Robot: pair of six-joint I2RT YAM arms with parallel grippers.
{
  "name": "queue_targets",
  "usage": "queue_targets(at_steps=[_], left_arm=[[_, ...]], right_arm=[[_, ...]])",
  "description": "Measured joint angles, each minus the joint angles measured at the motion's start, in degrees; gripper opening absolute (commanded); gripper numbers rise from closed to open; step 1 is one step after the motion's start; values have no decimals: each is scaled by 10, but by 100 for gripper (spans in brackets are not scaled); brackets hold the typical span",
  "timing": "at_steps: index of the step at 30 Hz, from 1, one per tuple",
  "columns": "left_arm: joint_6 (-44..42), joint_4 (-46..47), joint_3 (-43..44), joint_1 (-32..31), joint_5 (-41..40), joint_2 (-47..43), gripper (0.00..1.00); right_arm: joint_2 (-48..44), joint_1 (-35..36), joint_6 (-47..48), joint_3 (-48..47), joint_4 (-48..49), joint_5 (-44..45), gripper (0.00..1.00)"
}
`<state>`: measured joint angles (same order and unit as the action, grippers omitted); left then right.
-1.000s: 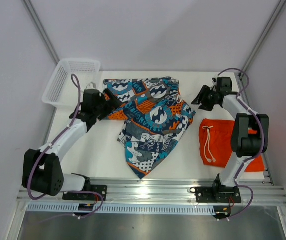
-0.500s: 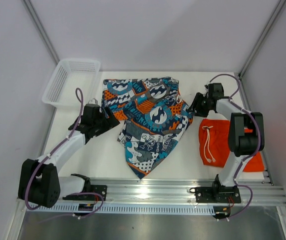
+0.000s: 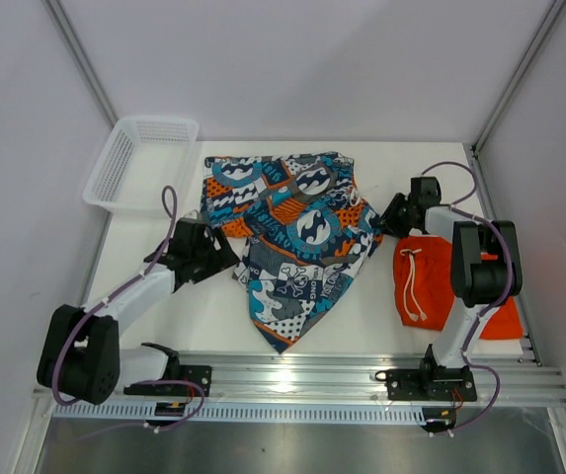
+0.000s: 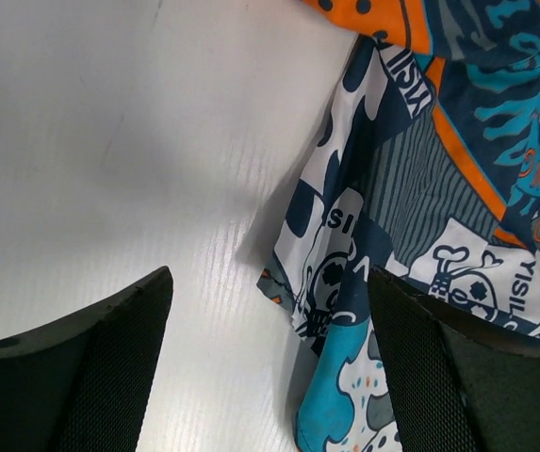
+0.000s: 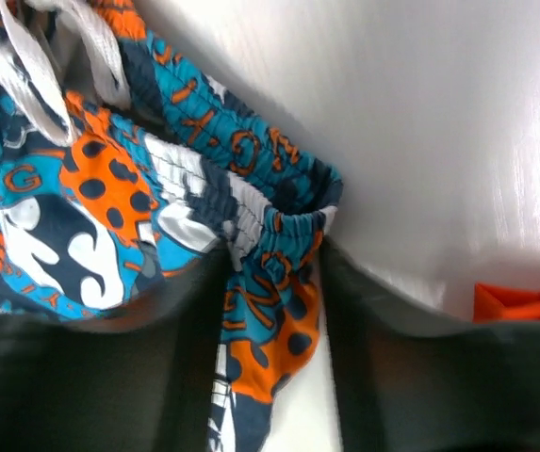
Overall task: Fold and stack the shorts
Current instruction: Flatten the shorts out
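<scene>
The printed shorts (image 3: 297, 232) lie spread and rumpled in the middle of the table. My left gripper (image 3: 225, 259) is low at their left edge, open, with a hem corner (image 4: 345, 311) lying between its fingers (image 4: 90, 367). My right gripper (image 3: 388, 219) is at their right corner, its jaws closing on the bunched elastic waistband (image 5: 270, 311). The orange shorts (image 3: 431, 281) with a white drawstring lie folded at the right, partly hidden by my right arm. A corner of them shows in the right wrist view (image 5: 519, 303).
A white mesh basket (image 3: 139, 158) stands at the back left corner. The metal rail (image 3: 302, 380) with both arm bases runs along the near edge. The enclosure walls close in the table at the back and sides.
My left gripper has moved nearer, from the shorts' back left part to their left hem. My right gripper has come down from the back right onto the shorts' right corner.
</scene>
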<state>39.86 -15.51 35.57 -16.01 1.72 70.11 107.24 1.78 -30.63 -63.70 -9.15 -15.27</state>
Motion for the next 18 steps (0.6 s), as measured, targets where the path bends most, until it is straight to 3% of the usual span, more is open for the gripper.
queue_targets(at_steps=[5, 8, 11, 18], left_arm=[[1, 13, 1, -20, 0, 43, 81], [1, 18, 2, -29, 0, 63, 75], [2, 28, 2, -33, 2, 77, 66], [2, 63, 8, -34, 22, 106, 63]], right_arm=[[8, -6, -21, 1, 17, 15, 11], [16, -12, -23, -5, 19, 16, 4], [28, -20, -22, -22, 18, 17, 1], [40, -29, -21, -35, 19, 19, 0]])
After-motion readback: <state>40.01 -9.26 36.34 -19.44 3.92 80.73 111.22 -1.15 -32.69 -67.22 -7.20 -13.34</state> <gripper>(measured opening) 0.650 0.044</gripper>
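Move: The right-hand corner of the patterned shorts' waistband sits between the right hand's half-open fingers, about 1 cm below their midpoint. From there the drawstring bow is some 6 cm ahead and 6 cm left, the folded red shorts some 17 cm back and 15 cm right. The left hand hovers over the shorts' small left corner, about 3 cm right, 1 cm ahead and 5 cm below. The lower leg's tip lies roughly 20 cm back and 12 cm right. The right fingers shut on the waistband corner, pinching the cloth, and the hand draws it forward and to the right by nearly 4 cm, low over the table, turning slightly clockwise. Meanwhile the left hand sinks some 3.5 cm towards the shorts' left corner and shifts almost 3 cm right, its fingers narrowing but still open. ##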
